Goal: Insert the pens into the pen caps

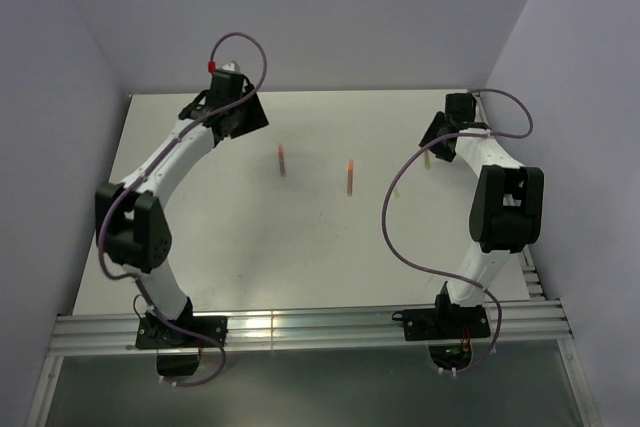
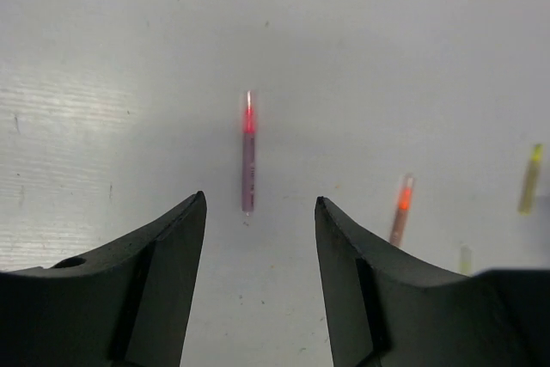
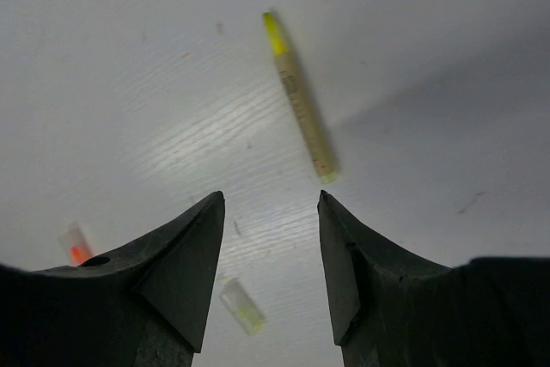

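A pen (image 2: 248, 161) with a mauve barrel and a glowing red far end lies on the table just beyond my left gripper (image 2: 259, 198), which is open and empty. From above this red pen (image 1: 283, 159) sits right of the left gripper (image 1: 235, 112). A second pen (image 2: 400, 211) with an orange end lies to its right. My right gripper (image 3: 271, 195) is open and holds nothing. A tan pen (image 3: 299, 96) with a yellow-green tip lies ahead of it. A pale yellow-green pen cap (image 3: 241, 305) rests on the table under the gap between its fingers.
The orange-ended pen (image 1: 349, 177) lies mid-table between the arms. The end (image 3: 76, 245) of the orange-ended pen shows past the right gripper's left finger. Purple walls close in the white table (image 1: 300, 267) at back and sides. A rail (image 1: 300, 327) runs along the near edge.
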{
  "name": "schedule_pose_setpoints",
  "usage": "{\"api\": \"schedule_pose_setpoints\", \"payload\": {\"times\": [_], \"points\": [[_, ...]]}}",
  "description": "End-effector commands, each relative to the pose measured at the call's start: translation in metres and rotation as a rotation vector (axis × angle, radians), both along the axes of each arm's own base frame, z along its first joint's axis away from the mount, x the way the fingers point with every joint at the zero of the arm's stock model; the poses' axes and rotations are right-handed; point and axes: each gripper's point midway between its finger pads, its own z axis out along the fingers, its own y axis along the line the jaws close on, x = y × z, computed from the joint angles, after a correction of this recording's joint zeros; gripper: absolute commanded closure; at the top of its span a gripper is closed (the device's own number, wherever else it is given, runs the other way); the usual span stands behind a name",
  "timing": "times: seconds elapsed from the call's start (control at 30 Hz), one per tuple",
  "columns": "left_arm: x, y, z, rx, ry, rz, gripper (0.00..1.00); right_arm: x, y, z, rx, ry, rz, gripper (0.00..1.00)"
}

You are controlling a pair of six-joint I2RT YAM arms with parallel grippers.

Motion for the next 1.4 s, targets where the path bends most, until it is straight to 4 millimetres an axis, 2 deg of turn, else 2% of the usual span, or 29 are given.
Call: {"api": "schedule_pose_setpoints", "payload": {"times": [0.0, 0.17, 0.23, 0.3, 0.33, 0.37, 0.5, 0.67, 0.87, 1.1, 1.37], "points": [[-0.026, 0.019, 0.036, -0.03, -0.065, 0.037, 0.41, 0.001, -0.024, -0.003, -0.105, 0.044, -0.052, 0.44], [-0.059, 0.017, 0.046, -0.102, -0.086, -0.02, 0.4, 0.003, -0.033, -0.015, -0.129, 0.077, -0.057, 0.44], [-0.069, 0.017, 0.051, -0.116, -0.105, -0.039, 0.4, 0.01, -0.031, -0.015, -0.123, 0.075, -0.038, 0.44], [-0.073, 0.017, 0.054, -0.123, -0.114, -0.052, 0.4, 0.012, -0.031, -0.026, -0.121, 0.108, -0.028, 0.45], [-0.074, 0.017, 0.057, -0.128, -0.127, -0.056, 0.39, 0.02, -0.032, -0.021, -0.127, 0.097, -0.023, 0.45], [-0.075, 0.016, 0.057, -0.13, -0.126, -0.064, 0.4, 0.022, -0.032, -0.028, -0.128, 0.113, -0.02, 0.46], [-0.074, 0.01, 0.054, -0.146, -0.112, -0.081, 0.4, 0.034, -0.033, -0.029, -0.132, 0.13, -0.001, 0.47], [-0.075, 0.009, 0.05, -0.156, -0.103, -0.088, 0.4, 0.03, -0.037, -0.04, -0.155, 0.166, -0.002, 0.51], [-0.074, 0.005, 0.045, -0.167, -0.087, -0.101, 0.41, 0.025, -0.028, -0.051, -0.134, 0.184, 0.026, 0.55], [-0.074, 0.002, 0.042, -0.177, -0.081, -0.11, 0.41, 0.026, -0.028, -0.06, -0.139, 0.214, 0.03, 0.58], [-0.073, -0.002, 0.04, -0.218, -0.071, -0.126, 0.41, 0.023, -0.025, -0.068, -0.121, 0.23, 0.039, 0.73]]}}
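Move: The yellow pen lies just ahead of my right hand, about 4 cm out and 3 cm to the right, roughly 8 cm below. Its loose cap is some 10 cm nearer me and 8 cm left of the pen; the orange pen, already capped, lies about 20 cm left of the yellow pen and 8 cm nearer. From my left hand the yellow pen is some 40 cm right, 4 cm ahead and 16 cm down; the capped red pen is 2 cm ahead, 4 cm right, 16 cm down. I sink my right hand about 7 cm onto the yellow pen, easing some 3 cm right and 2 cm forward while the fingers tip more steeply down, and close them until the tips pinch the barrel behind its middle, towards the near end. My left hand, empty and open, draws back about 8 cm and up 3 or 4, away from the capped red pen, then hovers. ##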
